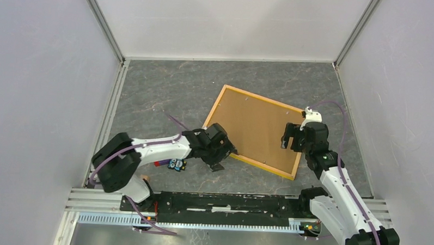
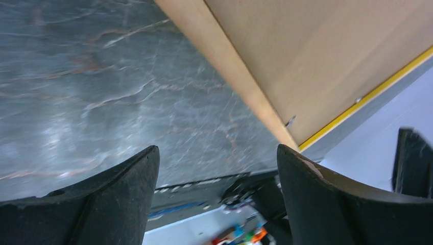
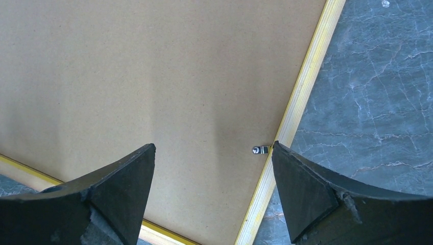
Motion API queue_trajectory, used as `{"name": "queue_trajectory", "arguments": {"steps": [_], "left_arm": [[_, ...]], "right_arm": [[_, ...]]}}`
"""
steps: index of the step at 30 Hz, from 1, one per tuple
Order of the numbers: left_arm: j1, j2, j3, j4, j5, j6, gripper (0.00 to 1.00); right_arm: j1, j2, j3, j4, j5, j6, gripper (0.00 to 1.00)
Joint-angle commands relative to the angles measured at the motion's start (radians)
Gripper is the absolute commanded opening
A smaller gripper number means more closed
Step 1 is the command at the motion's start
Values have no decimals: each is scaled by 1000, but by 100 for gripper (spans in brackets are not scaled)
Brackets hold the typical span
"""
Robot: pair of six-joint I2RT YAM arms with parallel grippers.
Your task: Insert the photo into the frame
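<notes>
The frame (image 1: 267, 169), with its thin yellow-orange border, lies flat and tilted on the grey table. A brown hardboard backing panel (image 1: 253, 124) fills it. The photo is hidden. My left gripper (image 1: 225, 159) is open beside the frame's near-left edge with nothing between its fingers. In the left wrist view the left gripper (image 2: 217, 153) hangs over bare table, with the frame's edge (image 2: 230, 66) to its upper right. My right gripper (image 1: 290, 144) is open over the frame's right side. In the right wrist view it (image 3: 213, 148) straddles the panel (image 3: 153, 76) and the border (image 3: 301, 97).
A small metal turn clip (image 3: 260, 150) sits on the frame's right border by my right finger. White enclosure walls (image 1: 52, 95) surround the marbled grey table (image 1: 167, 93). A black and silver rail (image 1: 228, 210) runs along the near edge between the arm bases.
</notes>
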Motion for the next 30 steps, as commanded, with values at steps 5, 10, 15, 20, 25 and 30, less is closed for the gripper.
{"name": "queue_trajectory", "arguments": {"steps": [5, 10, 15, 20, 25, 30], "left_arm": [[-81, 260, 125, 220, -19, -450, 85], [-96, 352, 163, 216, -49, -512, 72], [-97, 351, 146, 150, -79, -518, 36], [-68, 347, 206, -22, -118, -398, 12], [-3, 353, 322, -251, -206, -86, 2], [161, 344, 318, -218, -118, 337, 2]], "right_arm": [[-2, -83, -11, -26, 56, 3, 89], [-2, -87, -8, -29, 42, 4, 89], [-3, -72, 1, -40, 45, 3, 89], [-2, -71, -8, -24, 41, 17, 89], [-2, -59, 1, -33, 47, 20, 88], [-3, -55, -3, -25, 52, 17, 88]]}}
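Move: The part of the frame's near rail that the left hand goes for lies about 8 cm to its right, 2 cm ahead and 4 cm below. The frame's left corner is some 11 cm ahead and 9 cm left, its near-right corner about 24 cm right and 7 cm back. The owl toy sits some 18 cm left and 3 cm back. From the right hand, that rail part is about 16 cm left, 8 cm back and 8 cm lower. The left hand pinches the frame's near rail between its fingers: it sweeps about 8 cm right while sinking some 4 cm, turning counter-clockwise by nearly 20 degrees, and shuts on the wood. Keeping that pinch, it then drags the rail left and forward, roughly 7 cm in all and picking up speed, the wrist turning partly back clockwise. ##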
